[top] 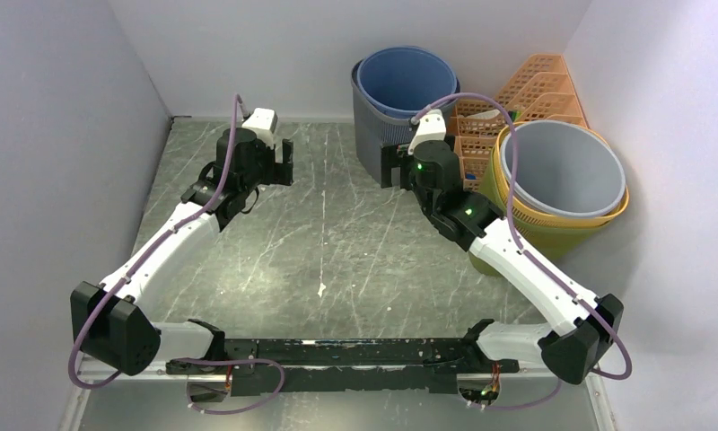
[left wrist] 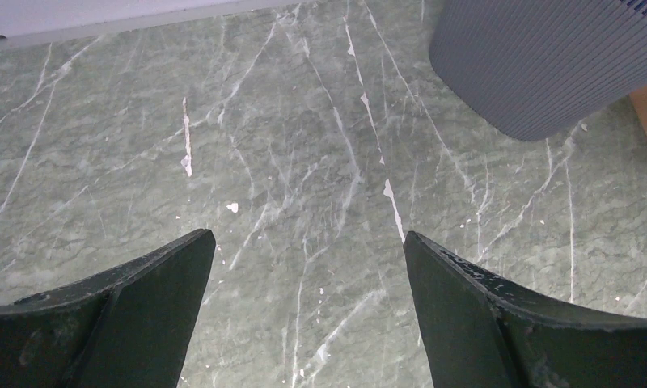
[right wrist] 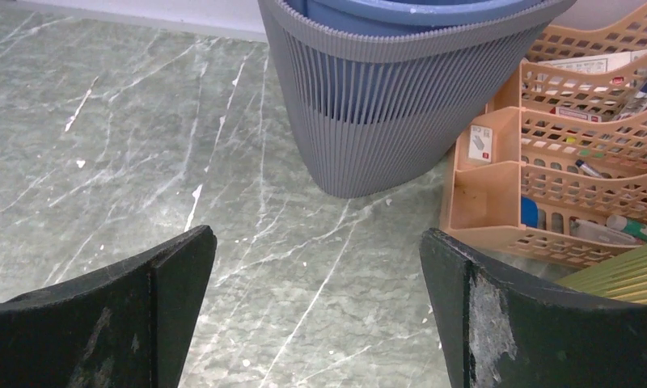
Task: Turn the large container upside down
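Note:
A tall grey ribbed bin (top: pixel 374 148) stands upright at the back middle of the table with a blue bucket (top: pixel 407 83) nested in it. The bin also shows in the right wrist view (right wrist: pixel 377 113) and, at the top right, in the left wrist view (left wrist: pixel 539 65). My right gripper (top: pixel 393 167) is open and empty just in front of the bin, apart from it; its jaws (right wrist: pixel 316 233) frame bare table. My left gripper (top: pixel 284 162) is open and empty further left, over bare table (left wrist: pixel 308 237).
A yellow ribbed basket (top: pixel 553 232) holding a grey bucket (top: pixel 562 166) stands upright at the right. An orange desk organiser (top: pixel 535 90) with small items stands behind it, next to the grey bin (right wrist: pixel 547 162). Walls close the back and both sides. The table is green marble (top: pixel 337 242).

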Controlling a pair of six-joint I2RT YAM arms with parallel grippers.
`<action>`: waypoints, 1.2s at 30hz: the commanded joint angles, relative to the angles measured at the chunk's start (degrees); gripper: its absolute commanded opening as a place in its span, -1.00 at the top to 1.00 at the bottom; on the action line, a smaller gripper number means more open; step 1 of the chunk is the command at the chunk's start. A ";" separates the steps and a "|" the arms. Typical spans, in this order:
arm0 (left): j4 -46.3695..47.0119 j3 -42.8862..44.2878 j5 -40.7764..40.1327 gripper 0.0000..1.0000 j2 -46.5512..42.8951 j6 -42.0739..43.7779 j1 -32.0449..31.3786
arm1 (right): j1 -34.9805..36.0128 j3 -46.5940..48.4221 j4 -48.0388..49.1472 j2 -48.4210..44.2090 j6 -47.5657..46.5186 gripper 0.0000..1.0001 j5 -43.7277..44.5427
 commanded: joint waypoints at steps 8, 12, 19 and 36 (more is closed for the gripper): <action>-0.79 0.19 -1.37 -0.99 0.58 -0.03 -0.60 | 0.16 2.93 -1.02 -0.14 -7.74 -1.00 -6.14; -1.42 0.42 -2.03 -0.99 0.33 -0.27 -0.60 | 0.15 10.29 -4.42 2.73 -8.31 -0.88 -3.83; -2.47 0.10 -0.65 -0.99 0.24 -0.84 -0.64 | -1.56 29.82 -16.24 11.81 -9.03 -0.70 12.33; -3.93 0.61 1.32 -0.99 1.61 -2.13 -1.12 | -25.57 21.52 -18.32 2.79 -1.53 -0.61 2.96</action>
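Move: The light grey container lies about 30 cm to the right of the right hand, some 2 cm back, its middle roughly 15 cm lower; it sits nested in the yellow basket, at the same place. The blue bins stand about 18 cm straight ahead of this hand and the orange rack some 22 cm ahead and 24 cm to its right, both also lower. From the left hand the light grey container is about 58 cm right and 5 cm back. Heading for the left rim of the light grey container, the empty right hand first rises about 11 cm while reaching slightly forward, then sweeps some 18 cm right, sinking about 5 cm on the way and turning nearly 30 degrees clockwise. The fingers narrow a little but stay wide, ending with the rim in view between them, the right one over the opening; no touch can be made out. ##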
